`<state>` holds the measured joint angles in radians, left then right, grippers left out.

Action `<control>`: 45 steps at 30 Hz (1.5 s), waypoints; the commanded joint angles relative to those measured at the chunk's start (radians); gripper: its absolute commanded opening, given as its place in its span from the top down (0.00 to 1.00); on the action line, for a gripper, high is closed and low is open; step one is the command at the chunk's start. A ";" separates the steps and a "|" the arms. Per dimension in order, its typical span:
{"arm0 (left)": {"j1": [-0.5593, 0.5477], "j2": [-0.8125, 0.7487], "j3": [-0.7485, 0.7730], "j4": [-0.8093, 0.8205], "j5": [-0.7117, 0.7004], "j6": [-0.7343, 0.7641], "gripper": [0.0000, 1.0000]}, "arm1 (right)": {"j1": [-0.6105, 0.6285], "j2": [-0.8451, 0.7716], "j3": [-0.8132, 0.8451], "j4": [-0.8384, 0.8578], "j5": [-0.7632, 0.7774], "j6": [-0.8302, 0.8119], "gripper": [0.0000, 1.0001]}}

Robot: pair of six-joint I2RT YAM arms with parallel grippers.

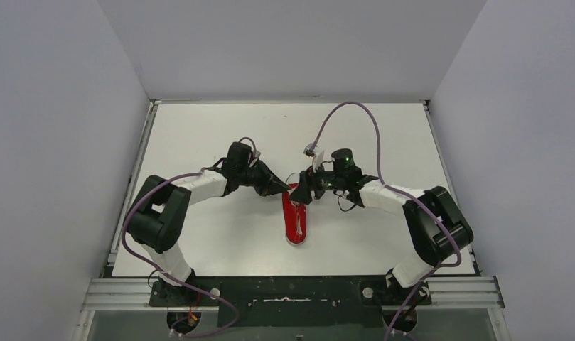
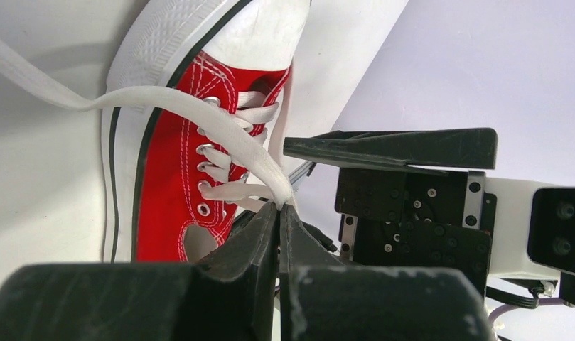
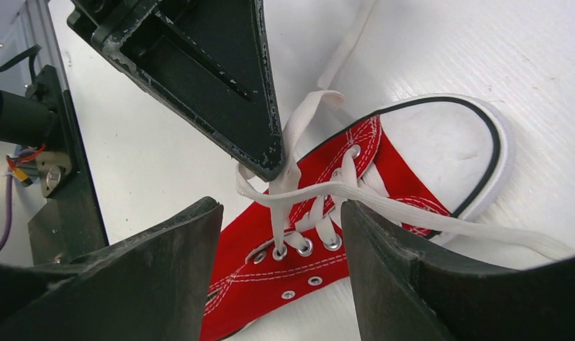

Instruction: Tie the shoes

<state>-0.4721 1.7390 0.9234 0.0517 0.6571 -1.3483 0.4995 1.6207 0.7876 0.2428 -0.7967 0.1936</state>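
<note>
A small red sneaker [image 1: 296, 217] with white sole lies mid-table, toe toward the far side. My left gripper [image 1: 284, 188] is over its lacing and is shut on a white lace [image 2: 220, 128], pinched at the fingertips [image 2: 279, 206] just above the eyelets of the sneaker [image 2: 163, 185]. My right gripper [image 1: 305, 190] faces it from the right, open, its jaws [image 3: 281, 209] spread either side of the lacing above the sneaker [image 3: 327, 284]. The left gripper's finger [image 3: 234, 92] holds the lace up between them. Another lace [image 3: 448, 217] trails off right across the toe.
A purple cable [image 1: 369, 121] loops above the right arm. Grey walls close in the white table [image 1: 199, 135] on three sides. A metal rail [image 1: 291, 291] with the arm bases runs along the near edge.
</note>
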 commanded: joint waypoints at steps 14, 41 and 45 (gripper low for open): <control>0.016 -0.016 -0.007 0.085 0.015 -0.020 1.00 | 0.036 -0.004 0.115 -0.061 0.014 -0.126 0.43; 0.016 -0.007 0.003 0.100 0.020 -0.030 1.00 | 0.065 0.035 0.062 0.017 -0.017 -0.018 0.60; 0.016 -0.006 0.007 0.096 0.022 -0.024 1.00 | 0.059 0.036 0.058 0.020 -0.038 0.007 0.72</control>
<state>-0.4629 1.7390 0.9077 0.0837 0.6621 -1.3766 0.5625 1.6703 0.8501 0.1932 -0.7948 0.1738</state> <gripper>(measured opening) 0.007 0.336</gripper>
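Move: The lace strands to pinch cross about 2 cm to the right hand's left, roughly 1 cm back and 1 cm below it; for the left hand they hang about 1 cm below and 1 cm right of its shut tips, which hold a lace. The left fingertips are some 3 cm left of the right hand. From the right hand, the shoe's middle is about 4 cm back and 6 cm down, straight behind, and the toe cap about 6 cm ahead and 6 cm down. Keep the left gripper shut and still, holding the lace above the shoe. Lift the right gripper about 2 cm with a slight forward swing, then sink back down while easing left and back, ending some 2 cm left and 1 cm back of where it began, so its fingers straddle the crossed lace right under the left tips. Narrow the fingers from well open to about a third open, a finger against the strand. ##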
